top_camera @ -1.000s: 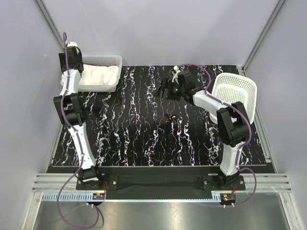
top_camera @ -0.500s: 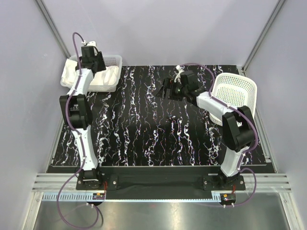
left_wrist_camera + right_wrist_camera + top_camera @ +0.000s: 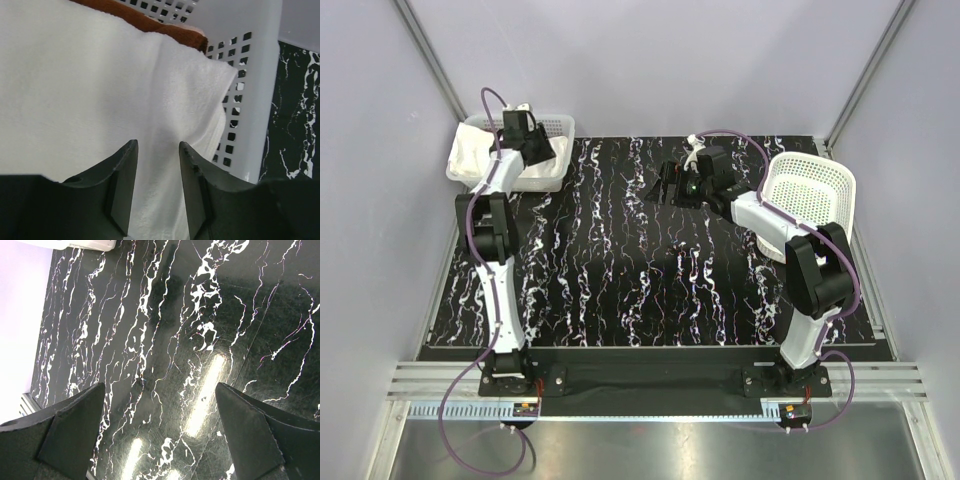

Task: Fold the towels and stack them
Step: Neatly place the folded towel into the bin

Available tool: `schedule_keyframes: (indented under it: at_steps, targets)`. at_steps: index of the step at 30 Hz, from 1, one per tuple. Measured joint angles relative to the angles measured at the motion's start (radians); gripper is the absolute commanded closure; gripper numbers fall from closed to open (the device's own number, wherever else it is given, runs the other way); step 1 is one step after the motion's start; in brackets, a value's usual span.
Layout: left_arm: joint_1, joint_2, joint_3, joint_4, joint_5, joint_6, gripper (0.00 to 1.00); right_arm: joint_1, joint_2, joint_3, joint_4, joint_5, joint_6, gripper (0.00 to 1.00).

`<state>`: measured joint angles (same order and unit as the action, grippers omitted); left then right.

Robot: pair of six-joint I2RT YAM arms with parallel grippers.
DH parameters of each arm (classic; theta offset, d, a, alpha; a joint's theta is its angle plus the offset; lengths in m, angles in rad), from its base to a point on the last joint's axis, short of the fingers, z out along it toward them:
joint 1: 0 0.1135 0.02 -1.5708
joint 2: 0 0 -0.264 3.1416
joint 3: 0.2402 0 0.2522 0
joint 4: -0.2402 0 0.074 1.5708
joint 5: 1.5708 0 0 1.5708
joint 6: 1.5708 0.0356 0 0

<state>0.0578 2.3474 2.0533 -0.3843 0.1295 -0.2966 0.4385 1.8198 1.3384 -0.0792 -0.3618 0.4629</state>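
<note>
A white towel [image 3: 75, 90] lies bunched in the white mesh basket [image 3: 555, 125] at the back left of the table, showing as a pale heap [image 3: 475, 155] from above. Under its far edge peeks a rust-brown towel [image 3: 170, 31]. My left gripper [image 3: 157, 150] hangs just over the white towel near the basket's right wall, also seen from above [image 3: 527, 140]. Its jaws stand at a narrow gap with cloth showing between them, and I cannot tell if they touch it. My right gripper [image 3: 160, 385] is wide open over bare table at mid-back [image 3: 670, 185], holding nothing.
A second white mesh basket [image 3: 810, 190] leans tilted at the right back, behind the right arm. The black marbled tabletop [image 3: 620, 270] stretches between the two arms. The left basket's perforated wall [image 3: 245, 100] stands close to the right of my left fingers.
My left arm swung from over the basket's left side to over the white towel, and its jaws narrowed. The right gripper only shifted slightly and stayed open.
</note>
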Motion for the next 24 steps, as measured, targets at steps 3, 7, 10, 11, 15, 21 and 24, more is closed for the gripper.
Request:
schedule_keyframes:
  at_steps: [3, 7, 10, 11, 15, 21, 24]
  targets:
    - [-0.011, 0.007, 0.004, 0.015, 0.016, -0.015, 0.55, 0.000, 0.000, 0.000, 0.000, 0.000, -0.002, 0.00]
    - [-0.021, 0.021, 0.006, 0.020, 0.027, -0.021, 0.53, 0.000, 0.000, 0.000, -0.001, 0.000, -0.007, 0.00]
    - [-0.021, 0.026, 0.006, 0.019, 0.040, -0.022, 0.52, 0.000, -0.002, 0.000, -0.003, 0.001, -0.007, 0.00]
    - [-0.021, 0.026, 0.007, 0.019, 0.047, -0.022, 0.51, 0.000, -0.004, 0.000, -0.006, 0.002, -0.007, 0.00]
    - [-0.015, 0.023, 0.016, 0.020, 0.096, -0.021, 0.45, 0.000, -0.035, -0.001, -0.034, 0.005, -0.007, 0.00]
    - [-0.013, -0.038, 0.015, -0.002, 0.161, -0.019, 0.37, 0.000, -0.141, -0.009, -0.072, 0.042, -0.011, 0.00]
    - [-0.018, -0.140, -0.031, -0.016, 0.201, -0.019, 0.22, 0.000, -0.197, -0.022, -0.103, 0.103, -0.019, 0.00]
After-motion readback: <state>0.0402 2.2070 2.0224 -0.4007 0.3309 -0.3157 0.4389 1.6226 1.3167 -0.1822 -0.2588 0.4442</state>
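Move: The left hand is low inside the bin over the right end of the white folded towel. The towel's middle lies about 10 cm to its left, nearly level fore and aft, some 3 cm below. The bin's right wall stands about 6 cm to its right, level with it; the brown towel underneath is centred about 8 cm left, 2 cm ahead and 6 cm below. From the right hand, the white towel is roughly 40 cm left and 20 cm ahead. With its fingertips seemingly on the right end of the white towel, the left hand eases some 2 cm right, towards the bin's right wall, dipping slightly. It then lifts clear about 8 cm, drifting farther right to the rim and a little back, fingers opening moderately. The right hand, empty and open, later rises about 6 cm and swings slightly right and back. ##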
